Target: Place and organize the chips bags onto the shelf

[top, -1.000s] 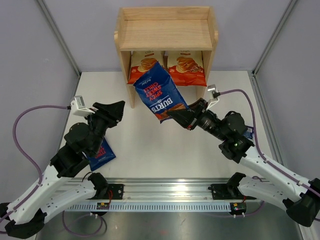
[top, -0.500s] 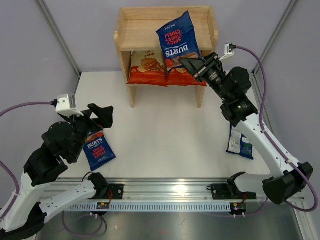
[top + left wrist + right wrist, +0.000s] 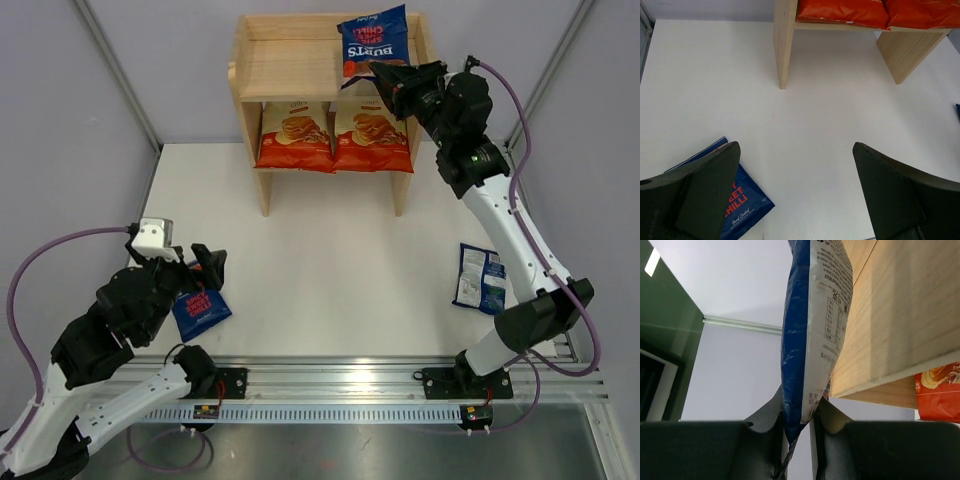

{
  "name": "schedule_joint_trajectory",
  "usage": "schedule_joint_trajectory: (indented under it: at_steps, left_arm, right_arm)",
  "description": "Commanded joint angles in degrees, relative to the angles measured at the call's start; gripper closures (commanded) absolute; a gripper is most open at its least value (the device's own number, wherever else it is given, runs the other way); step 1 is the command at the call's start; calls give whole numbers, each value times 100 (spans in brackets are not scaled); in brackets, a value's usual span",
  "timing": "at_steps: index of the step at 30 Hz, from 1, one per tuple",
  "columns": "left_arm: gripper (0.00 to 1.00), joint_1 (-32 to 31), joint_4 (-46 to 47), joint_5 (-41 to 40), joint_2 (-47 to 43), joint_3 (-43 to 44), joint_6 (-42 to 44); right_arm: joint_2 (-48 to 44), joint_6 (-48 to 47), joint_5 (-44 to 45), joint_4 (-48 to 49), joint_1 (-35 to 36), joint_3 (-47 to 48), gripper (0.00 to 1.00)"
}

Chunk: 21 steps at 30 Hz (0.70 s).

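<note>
The wooden shelf (image 3: 290, 65) stands at the back; two cream-and-red-orange bags (image 3: 295, 135) (image 3: 372, 135) sit on its lower tier. My right gripper (image 3: 385, 78) is shut on a red-labelled blue Burts bag (image 3: 374, 40) and holds it upright over the right end of the top tier; the right wrist view shows the bag (image 3: 810, 335) pinched between the fingers beside the shelf board (image 3: 900, 315). My left gripper (image 3: 795, 165) is open and empty above the table, next to a second red-labelled Burts bag (image 3: 200, 308) (image 3: 742, 205). A dark blue Burts bag (image 3: 478, 278) lies at the right.
Grey walls and metal posts enclose the white table (image 3: 330, 260). The shelf's legs (image 3: 782, 45) stand on it at the back. A rail (image 3: 340, 385) runs along the near edge.
My right arm has carried the Burts bag up and back, from in front of the shelf to over the top tier's right end. My left arm has drawn back toward the near edge.
</note>
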Motion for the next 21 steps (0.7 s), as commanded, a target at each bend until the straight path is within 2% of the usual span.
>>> schedule_joint_trajectory:
  at_steps: [1,5,9,14,18,21]
  left_arm:
    - [1,16,254,74,-140,-251,185]
    - [1,16,412,47,-176,-542,132]
    - [1,16,553,-31,-193,-822,80]
    - [1,16,553,-67,-228,-937,18]
    - [1,16,562,-111,-299,-973,0]
    - [1,25,562,-129,-343,-990,-26]
  right_arm:
    - [202,676,221,-378,-128,544,94]
    - [474,800,318,-704,-189,895,94]
    - [755,1239,55,-888,-426,1019,96]
    - [774,1292,317,-1143,-497,1019,96]
    - [782,1284,651,-1284,-541,1081,94]
    - [879,1231,635,-1407,-585,1291,89]
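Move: The right hand holds the blue bag by its near end; its spot, the right end of the top shelf, lies about 10 cm ahead, 4 cm right and 8 cm below. The shelf's right wall is some 10 cm right and 8 cm ahead, slightly lower; the right cassava bag is roughly 5 cm ahead, straight below by 28 cm. From the left hand the spot lies around 35 cm ahead, 47 cm right and 11 cm up. Right hand carries the gripped blue bag 6 cm forward, down and rightward, tipping down; open left sinks 5 cm. ##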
